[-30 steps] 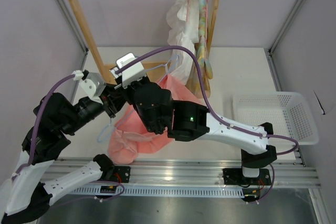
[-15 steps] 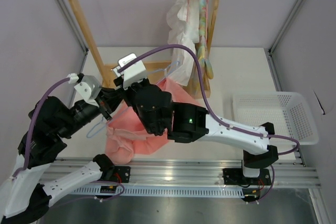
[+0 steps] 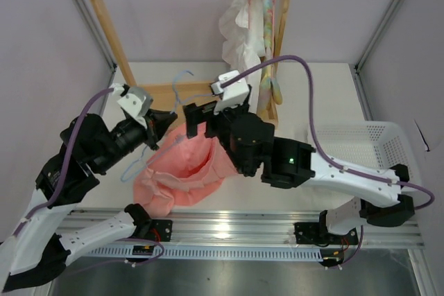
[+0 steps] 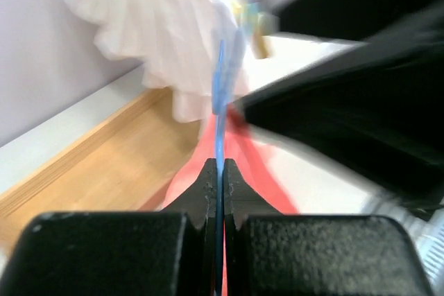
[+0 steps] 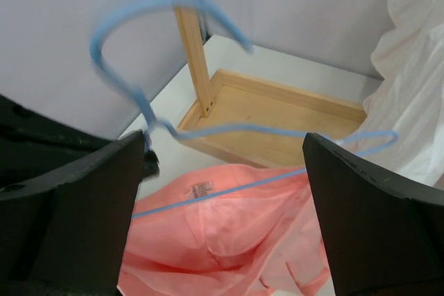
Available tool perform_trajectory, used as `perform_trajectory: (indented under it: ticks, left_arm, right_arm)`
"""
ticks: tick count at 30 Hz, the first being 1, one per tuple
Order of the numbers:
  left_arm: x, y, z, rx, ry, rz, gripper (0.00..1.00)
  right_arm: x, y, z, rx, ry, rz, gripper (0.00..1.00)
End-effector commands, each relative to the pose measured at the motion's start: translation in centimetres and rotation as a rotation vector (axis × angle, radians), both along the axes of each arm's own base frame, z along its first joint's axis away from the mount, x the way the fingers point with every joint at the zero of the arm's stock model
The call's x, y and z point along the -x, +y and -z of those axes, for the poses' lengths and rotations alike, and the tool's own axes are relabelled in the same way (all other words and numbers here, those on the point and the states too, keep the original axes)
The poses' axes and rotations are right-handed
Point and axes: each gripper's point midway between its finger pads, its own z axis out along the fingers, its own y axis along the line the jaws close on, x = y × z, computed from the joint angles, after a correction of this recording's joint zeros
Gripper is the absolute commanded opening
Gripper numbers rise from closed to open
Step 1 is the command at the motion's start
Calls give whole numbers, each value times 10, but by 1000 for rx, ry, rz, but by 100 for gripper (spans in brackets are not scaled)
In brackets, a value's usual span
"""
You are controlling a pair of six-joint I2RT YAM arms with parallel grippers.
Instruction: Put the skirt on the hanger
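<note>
My left gripper (image 4: 218, 164) is shut on the thin wire of the light-blue hanger (image 3: 182, 73), whose hook points up toward the rack. The salmon-pink skirt (image 3: 184, 171) hangs bunched from the hanger. In the right wrist view the hanger's (image 5: 125, 32) lower wire crosses the skirt's (image 5: 229, 240) open waistband, just past the white label (image 5: 201, 188). My right gripper (image 5: 223, 143) hovers above the skirt, open wide, with nothing between its fingers (image 5: 76, 206). From above, the right gripper (image 3: 200, 117) sits just right of the left gripper (image 3: 164, 124).
A wooden clothes rack (image 3: 104, 12) stands at the back, its base board (image 5: 277, 112) just beyond the skirt. A white ruffled garment (image 3: 239, 22) and a pastel garment (image 3: 267, 25) hang at its right end. A white basket (image 3: 388, 143) sits at the right.
The right gripper has opened and drawn back to the right, off the hanger and skirt. The left gripper has shut on the hanger wire, and the hook has swung up.
</note>
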Motion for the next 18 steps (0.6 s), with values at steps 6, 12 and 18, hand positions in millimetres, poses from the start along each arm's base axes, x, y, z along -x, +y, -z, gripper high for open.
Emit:
perform_trajectory:
  ticks: [6, 12, 18]
  left_arm:
    - [-22, 57, -65, 175, -119, -322, 0]
    - [-42, 72, -74, 198, -141, -475, 0]
    - [-58, 93, -132, 232, -261, -630, 0]
  right_arm:
    - [-19, -111, -45, -247, 36, 34, 99]
    - [-24, -133, -35, -259, 66, 59, 99]
    - [-26, -150, -25, -266, 84, 75, 100]
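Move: The left hand holds the blue hanger with the skirt on it. The middle of the wooden rod lies about 26 cm ahead of the hand, 4 cm to its right and 17 cm above. The skirt's middle hangs some 17 cm below the hand, about 1 cm to its right and 2 cm ahead; the white garment is roughly 22 cm ahead, 16 cm right and slightly lower. From the right hand, the skirt is about 6 cm left, level fore-and-aft, 18 cm below. Keeping its pinch on the hanger wire below the hook, the left hand carries hanger and skirt left, up and forward by about 6 cm each way towards the rod, turning some 30 degrees counter-clockwise so that its fingers swing from forward-right to nearly straight forward. Meanwhile the right hand, already wide open and free of the hanger, sweeps about 15 cm right, away from hanger and skirt, rising some 5 cm before settling slightly and rolling its left side up about 15 degrees. ##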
